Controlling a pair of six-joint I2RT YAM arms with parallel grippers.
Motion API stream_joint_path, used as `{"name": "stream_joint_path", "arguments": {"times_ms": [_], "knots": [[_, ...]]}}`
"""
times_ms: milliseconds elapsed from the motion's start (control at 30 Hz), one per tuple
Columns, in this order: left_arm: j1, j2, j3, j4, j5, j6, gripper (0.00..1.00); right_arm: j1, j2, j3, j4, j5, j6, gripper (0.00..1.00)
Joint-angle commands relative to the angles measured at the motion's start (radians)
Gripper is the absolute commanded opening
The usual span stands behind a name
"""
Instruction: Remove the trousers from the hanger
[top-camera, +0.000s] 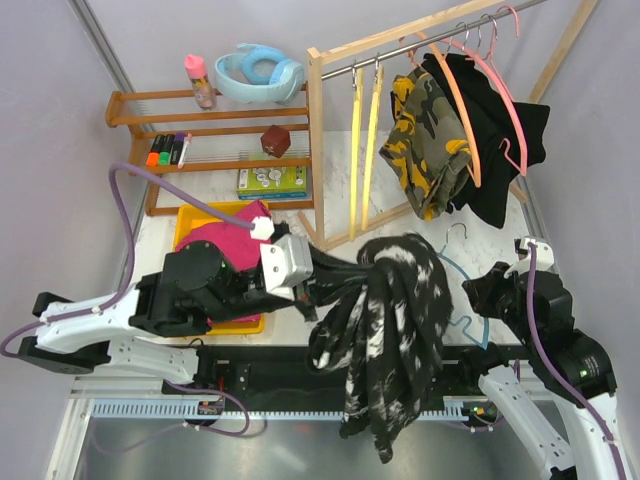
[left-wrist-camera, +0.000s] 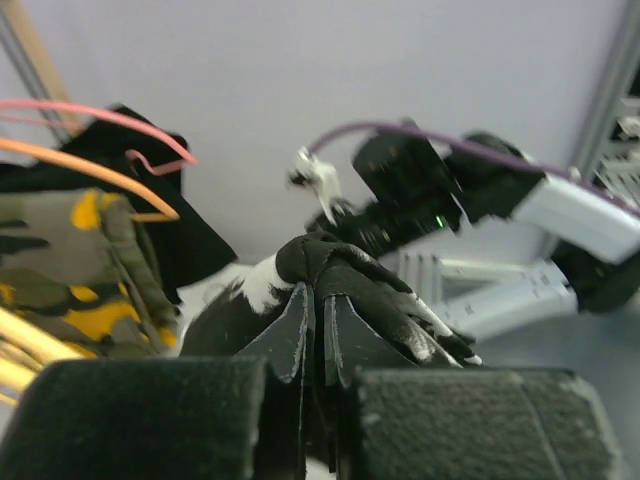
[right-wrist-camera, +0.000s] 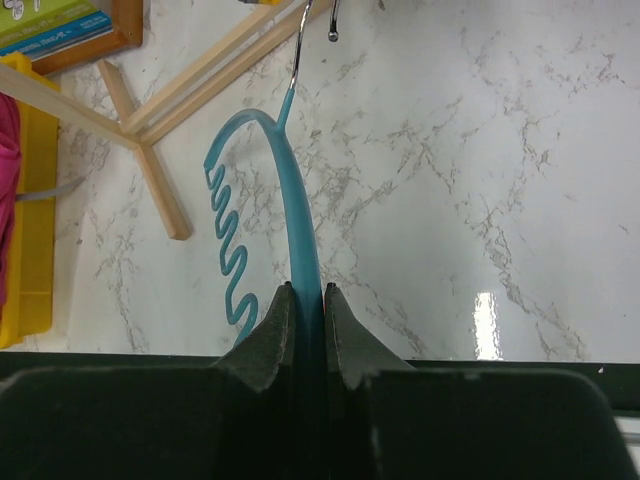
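The black trousers with white speckles (top-camera: 390, 330) hang in a bunch over the table's near edge. My left gripper (top-camera: 348, 272) is shut on their top fold; in the left wrist view the jaws (left-wrist-camera: 320, 288) pinch the dark cloth (left-wrist-camera: 350, 270). A blue hanger (top-camera: 462, 278) is held bare above the marble to the right of the trousers. My right gripper (top-camera: 478, 300) is shut on its arm, and the right wrist view shows that gripper (right-wrist-camera: 305, 290) clamping the blue hanger (right-wrist-camera: 296, 200). Camouflage trousers (top-camera: 425, 150) and plain black trousers (top-camera: 495, 130) hang on the rack. Magenta trousers (top-camera: 235, 240) lie in a yellow tray (top-camera: 190, 222).
A wooden clothes rack (top-camera: 316, 140) stands at the back with pink (top-camera: 515, 125) and orange (top-camera: 465, 110) hangers and yellow ones (top-camera: 357, 150). A wooden shelf (top-camera: 215, 160) with markers, a box and a bottle stands at the back left. The rack's foot (right-wrist-camera: 150, 170) crosses the marble.
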Motion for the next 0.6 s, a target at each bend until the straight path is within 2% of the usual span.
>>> {"name": "stream_joint_path", "arguments": {"times_ms": [0, 133, 233, 267, 333, 367, 433, 467, 567], "knots": [[-0.004, -0.181, -0.148, 0.040, 0.120, -0.120, 0.02, 0.001, -0.008, 0.019, 0.074, 0.014, -0.015, 0.00], [-0.004, -0.270, -0.234, -0.058, 0.153, -0.191, 0.02, 0.001, -0.004, 0.018, 0.083, 0.011, -0.018, 0.00], [-0.004, -0.302, -0.279, -0.135, 0.040, -0.237, 0.02, 0.001, 0.004, 0.019, 0.093, 0.002, -0.020, 0.00], [-0.003, -0.314, -0.290, -0.188, -0.089, -0.264, 0.02, 0.001, 0.004, 0.019, 0.096, -0.001, -0.021, 0.00], [-0.004, -0.316, -0.308, -0.264, -0.237, -0.292, 0.02, 0.003, 0.006, 0.019, 0.103, -0.010, -0.031, 0.00], [-0.004, -0.310, -0.308, -0.352, -0.399, -0.333, 0.02, 0.001, 0.007, 0.019, 0.103, -0.010, -0.032, 0.00], [-0.003, -0.299, -0.304, -0.431, -0.541, -0.370, 0.02, 0.001, 0.009, 0.027, 0.103, -0.009, -0.041, 0.00], [0.005, -0.284, -0.298, -0.518, -0.669, -0.423, 0.02, 0.001, 0.010, 0.030, 0.103, -0.010, -0.044, 0.00], [0.055, -0.276, -0.261, -0.592, -0.797, -0.476, 0.02, 0.001, 0.016, 0.042, 0.103, -0.007, -0.055, 0.00]]}}
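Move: The yellow tray with the pink trousers lies about 23 cm ahead of the left gripper, 26 cm to its left and some 47 cm below. The two empty yellow hangers are about 21 cm straight ahead and slightly lower; the blue hanger, in the right gripper, is centred about 12 cm ahead, 13 cm right and 35 cm down. From the right gripper the tray lies some 46 cm left, 13 cm ahead and 20 cm below. Bring the left gripper down about 17 cm and some 10 cm left towards the yellow tray, keeping the black-and-white trousers pinched in its shut fingers; ease back slightly at first, then swing forward late. Meanwhile tip the fingers down and turn them counter-clockwise, from pointing right towards forward, by about 25 degrees. Hold the right gripper in place, still gripping the blue hanger. ##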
